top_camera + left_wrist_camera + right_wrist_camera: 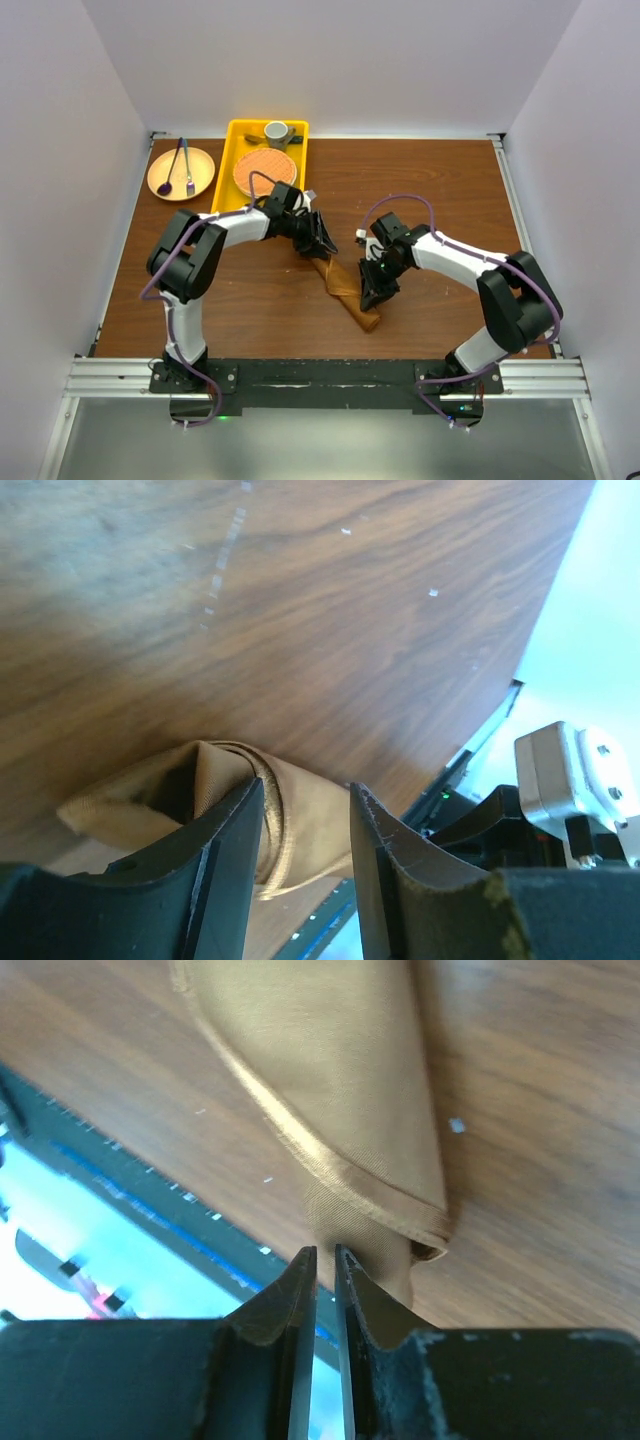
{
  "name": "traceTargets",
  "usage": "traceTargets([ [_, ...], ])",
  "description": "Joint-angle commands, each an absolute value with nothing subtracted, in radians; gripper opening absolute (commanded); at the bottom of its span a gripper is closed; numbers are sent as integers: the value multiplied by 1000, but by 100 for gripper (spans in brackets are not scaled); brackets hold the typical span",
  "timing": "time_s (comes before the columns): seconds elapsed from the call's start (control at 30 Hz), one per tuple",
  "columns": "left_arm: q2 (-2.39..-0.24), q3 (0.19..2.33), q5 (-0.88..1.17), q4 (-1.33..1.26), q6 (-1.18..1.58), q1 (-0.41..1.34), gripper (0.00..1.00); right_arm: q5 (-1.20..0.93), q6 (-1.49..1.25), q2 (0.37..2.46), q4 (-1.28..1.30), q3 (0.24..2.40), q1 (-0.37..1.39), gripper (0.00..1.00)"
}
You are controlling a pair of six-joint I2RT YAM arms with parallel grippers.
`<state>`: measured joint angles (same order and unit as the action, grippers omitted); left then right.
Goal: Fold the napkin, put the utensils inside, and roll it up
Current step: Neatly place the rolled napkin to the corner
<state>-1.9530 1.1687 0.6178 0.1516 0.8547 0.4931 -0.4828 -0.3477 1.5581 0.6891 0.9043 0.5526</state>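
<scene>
The rust-brown napkin [345, 285] lies rolled into a long slanted tube on the wooden table, between both arms. My left gripper [322, 243] sits at its far upper end. In the left wrist view the roll's end [300, 810] fills the space between the half-spread fingers of the left gripper [305, 785], which grip it. My right gripper [375, 297] is at the near lower end. In the right wrist view its jaws [325, 1250] stand almost together, only a thin slit between them, with the tips against the napkin's [330, 1060] tip. The utensils on the plate are in view.
A yellow tray [232, 150] at the back holds a round orange woven mat [265, 172] and a small cup [277, 132]. Left of it, a wooden plate [205, 165] carries a purple spoon [166, 183] and a dark fork [188, 170]. A metal rail [320, 375] runs along the near edge.
</scene>
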Motion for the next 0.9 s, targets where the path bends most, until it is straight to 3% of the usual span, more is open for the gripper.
traceTargets([
  [0.0,-1997,1252,597,153,793,477,45,-343,-388,1568,676,879,549,16],
  [0.23,-1976,1322,568,218,747,477,46,-244,-367,1543,755,923,549,17],
  [0.4,-1921,1324,583,225,755,480,46,-328,-342,1490,764,956,551,23],
  [0.53,-1856,1325,585,258,744,480,47,-351,-322,1463,784,1034,549,38],
  [0.6,-1833,1325,577,278,733,480,47,-328,-315,1489,775,1093,546,54],
  [0.77,-1721,1279,523,328,729,480,47,-394,-259,1647,723,1207,502,68],
  [0.87,-1649,1258,451,386,710,473,47,-428,-158,1762,723,1282,506,71],
])
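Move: The rolled napkin's middle lies about 3 cm ahead of the right hand, 5 cm to its left and 2 cm below. From the left hand, which is at the roll's far end, that middle is some 10 cm back, 5 cm to the right and 3 cm lower. The yellow tray's middle is roughly 19 cm ahead of the left hand and 14 cm to its left. Right hand dips 3 cm left beside the napkin, then opens, withdrawing forward and up; left lifts 9 cm clear. ##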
